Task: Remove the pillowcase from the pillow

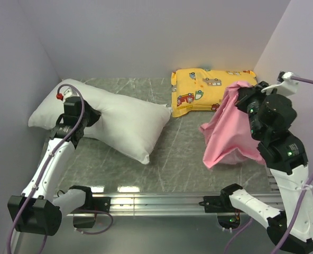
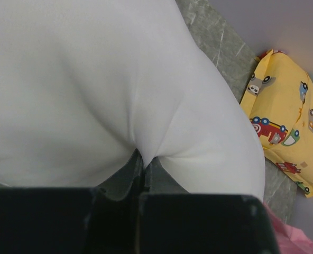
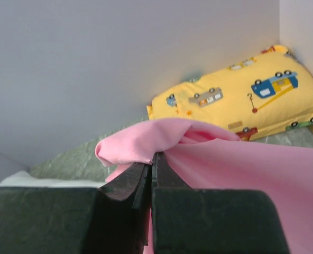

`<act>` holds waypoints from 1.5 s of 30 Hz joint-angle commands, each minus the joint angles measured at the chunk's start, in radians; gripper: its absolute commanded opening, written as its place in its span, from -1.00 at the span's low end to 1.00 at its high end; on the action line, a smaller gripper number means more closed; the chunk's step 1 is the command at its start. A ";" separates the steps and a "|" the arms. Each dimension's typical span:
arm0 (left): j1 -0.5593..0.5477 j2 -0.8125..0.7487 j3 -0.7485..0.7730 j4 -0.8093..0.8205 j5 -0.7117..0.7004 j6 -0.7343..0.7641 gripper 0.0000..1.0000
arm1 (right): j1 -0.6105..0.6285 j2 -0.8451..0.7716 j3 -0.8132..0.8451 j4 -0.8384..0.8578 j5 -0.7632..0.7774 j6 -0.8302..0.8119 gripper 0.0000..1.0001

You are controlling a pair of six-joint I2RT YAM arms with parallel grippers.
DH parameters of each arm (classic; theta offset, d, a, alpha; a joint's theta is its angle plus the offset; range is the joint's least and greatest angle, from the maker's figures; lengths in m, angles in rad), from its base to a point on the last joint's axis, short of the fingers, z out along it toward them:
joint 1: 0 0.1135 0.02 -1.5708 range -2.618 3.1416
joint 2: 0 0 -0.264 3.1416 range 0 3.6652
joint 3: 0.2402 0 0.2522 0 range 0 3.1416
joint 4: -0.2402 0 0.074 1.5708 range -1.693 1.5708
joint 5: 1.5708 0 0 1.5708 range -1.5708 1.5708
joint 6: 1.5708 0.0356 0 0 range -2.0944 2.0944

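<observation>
The plump white pillow point(image 1: 119, 121) lies bare on the left of the table. My left gripper point(image 1: 81, 117) is shut on a pinch of its fabric, seen close up in the left wrist view as the pillow point(image 2: 93, 84) folding into the left gripper point(image 2: 142, 159). The pink pillowcase point(image 1: 230, 127) hangs off the pillow entirely, on the right, its lower part resting on the table. My right gripper point(image 1: 246, 98) holds its top edge raised; the right wrist view shows the right gripper point(image 3: 153, 157) shut on the bunched pillowcase point(image 3: 241, 174).
A yellow pillow point(image 1: 209, 90) printed with cartoon vehicles lies at the back right by the wall, just behind the pink fabric. Grey walls close in on the left, back and right. The marbled table point(image 1: 183, 153) shows between the two arms.
</observation>
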 commanded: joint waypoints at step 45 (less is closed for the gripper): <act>-0.287 -0.280 -0.002 0.022 -0.073 0.284 0.60 | 0.059 -0.138 -0.621 0.283 -0.258 0.023 0.88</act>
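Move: The left hand already pinches the white pillow near its middle, which lies about 2 cm ahead and 12 below; the yellow pillow is some 58 cm right, 18 ahead and 18 below. The right hand holds the pillowcase, its middle hanging roughly 20 cm below and 3 back. The open table for it is about 46 cm below, 6 back and 2 left; the yellow pillow lies 25 ahead, 6 right, 41 below. Both hands let go of their cloth. The right hand plunges about 44 cm with the pillowcase, bearing left and tipping its fingers down, then opens wide while climbing 25 cm off it. The left eases down and right, opens, sweeps rightward off the white pillow, turning clockwise, then rises and draws back. ##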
